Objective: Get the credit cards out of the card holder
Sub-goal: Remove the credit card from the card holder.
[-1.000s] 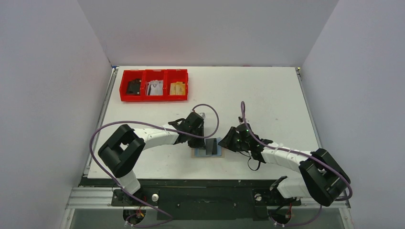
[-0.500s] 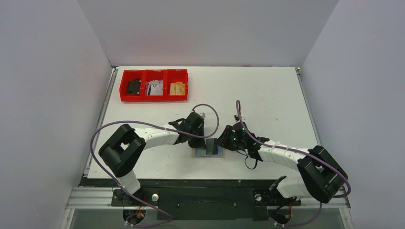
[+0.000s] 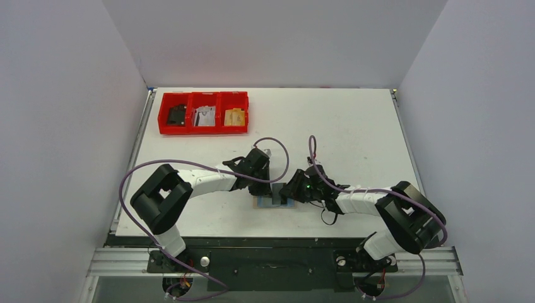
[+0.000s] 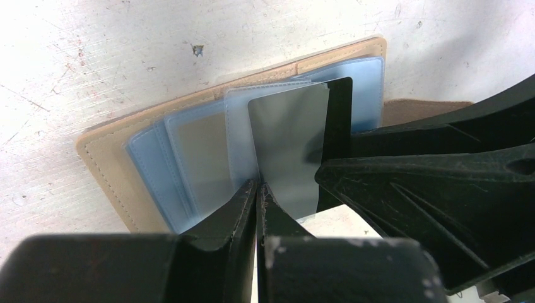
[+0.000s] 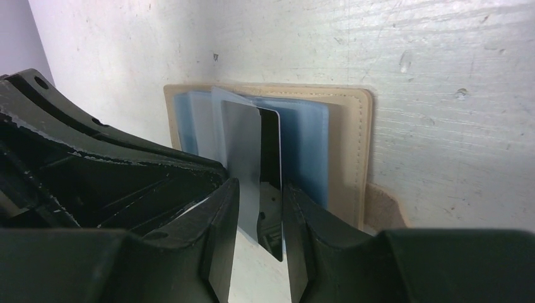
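The tan card holder (image 3: 264, 203) (image 4: 107, 164) (image 5: 353, 139) lies open on the table, showing pale blue sleeves. A grey credit card (image 4: 290, 145) (image 5: 243, 145) and a dark one (image 4: 340, 107) (image 5: 270, 158) stick out of a sleeve. My left gripper (image 4: 258, 188) (image 3: 268, 184) is shut, its tips pinching the edge of the sleeve leaf beside the grey card. My right gripper (image 5: 260, 202) (image 3: 288, 192) is open and straddles both cards' ends. Its right finger (image 5: 296, 208) lies along the dark card, and a gap remains at its left finger.
A red three-compartment tray (image 3: 203, 129) with small items stands at the back left. A tan tab (image 5: 382, 205) pokes out beside the holder. Both arms meet over the holder near the table's front edge.
My right gripper has slid left onto the holder and widened its jaws around the cards. The left gripper has stayed shut in place.
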Controlling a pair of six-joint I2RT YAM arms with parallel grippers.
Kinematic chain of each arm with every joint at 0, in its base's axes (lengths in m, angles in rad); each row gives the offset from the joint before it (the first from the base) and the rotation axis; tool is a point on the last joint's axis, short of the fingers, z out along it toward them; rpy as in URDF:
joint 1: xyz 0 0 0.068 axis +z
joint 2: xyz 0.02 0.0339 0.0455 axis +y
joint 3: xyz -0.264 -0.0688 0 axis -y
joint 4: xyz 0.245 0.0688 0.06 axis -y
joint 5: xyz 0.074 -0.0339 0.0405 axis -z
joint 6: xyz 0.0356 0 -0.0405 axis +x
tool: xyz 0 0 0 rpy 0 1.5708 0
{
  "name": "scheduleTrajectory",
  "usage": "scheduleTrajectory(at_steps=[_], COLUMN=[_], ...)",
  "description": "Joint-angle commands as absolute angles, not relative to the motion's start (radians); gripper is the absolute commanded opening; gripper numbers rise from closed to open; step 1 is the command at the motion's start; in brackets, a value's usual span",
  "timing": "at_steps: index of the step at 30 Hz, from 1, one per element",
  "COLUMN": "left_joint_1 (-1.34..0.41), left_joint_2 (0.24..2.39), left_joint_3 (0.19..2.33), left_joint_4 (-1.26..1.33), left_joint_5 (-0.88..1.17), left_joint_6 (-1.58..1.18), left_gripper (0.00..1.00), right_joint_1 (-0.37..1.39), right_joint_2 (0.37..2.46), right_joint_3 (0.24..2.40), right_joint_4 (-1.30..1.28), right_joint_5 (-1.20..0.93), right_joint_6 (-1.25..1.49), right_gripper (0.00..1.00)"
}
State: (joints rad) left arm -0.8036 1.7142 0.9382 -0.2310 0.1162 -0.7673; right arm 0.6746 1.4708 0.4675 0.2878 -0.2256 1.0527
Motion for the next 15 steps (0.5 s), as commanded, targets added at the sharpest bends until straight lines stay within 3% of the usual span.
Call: scheduleTrajectory(at_steps=[1, 5, 12, 15], left_joint_1=[-0.807, -0.807, -0.806, -0.807], left_joint_2=[1.75, 1.753, 1.757, 1.759], left_joint_3=[0.916, 0.918, 0.918, 0.92], left_joint_4=[-0.249, -0.25, -0.25, -0.253], left_joint_5=[0.084, 0.084, 0.084, 0.082], left_joint_6=[-0.761, -0.761, -0.764, -0.764], left_gripper=[0.0, 0.0, 0.0, 0.0], right_joint_1=[0.651, 0.635, 0.614, 0.604], right_joint_2=[1.489, 1.492, 1.493, 1.486], right_joint_3=[0.427, 0.407, 0.383, 0.376], right_joint_4=[0.397, 0.427, 0.459, 0.459], right_joint_5=[-0.255, -0.268, -0.28, -0.281], right_joint_6=[1.087, 1.099, 1.113, 1.111], right_gripper=[0.28, 0.22, 0.0, 0.0])
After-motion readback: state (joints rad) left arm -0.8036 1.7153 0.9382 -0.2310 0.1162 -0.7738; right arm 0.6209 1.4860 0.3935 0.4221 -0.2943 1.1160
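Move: The credit card, its black strip showing at the sleeve's right edge, has its middle about 2 cm to the right hand's left, 1 cm ahead and 1 cm below; that hand's fingers stand partly open around its right edge. The card holder's middle is some 3 cm left of this hand, level fore and aft, 1 cm below; the holder's tab sits roughly 6 cm to its right and 1 cm ahead. From the shut left fingers the card lies about 3 cm right and 1 cm ahead. Easing barely 1 cm to its right and dipping about 0.5 cm before a slight lift, the right hand shuts its partly open fingers on the credit card's free right edge, pinching the black strip, while the wrist rolls some 5 degrees. The left hand stays put, closed fingertips still resting on the sleeve side of the holder. ##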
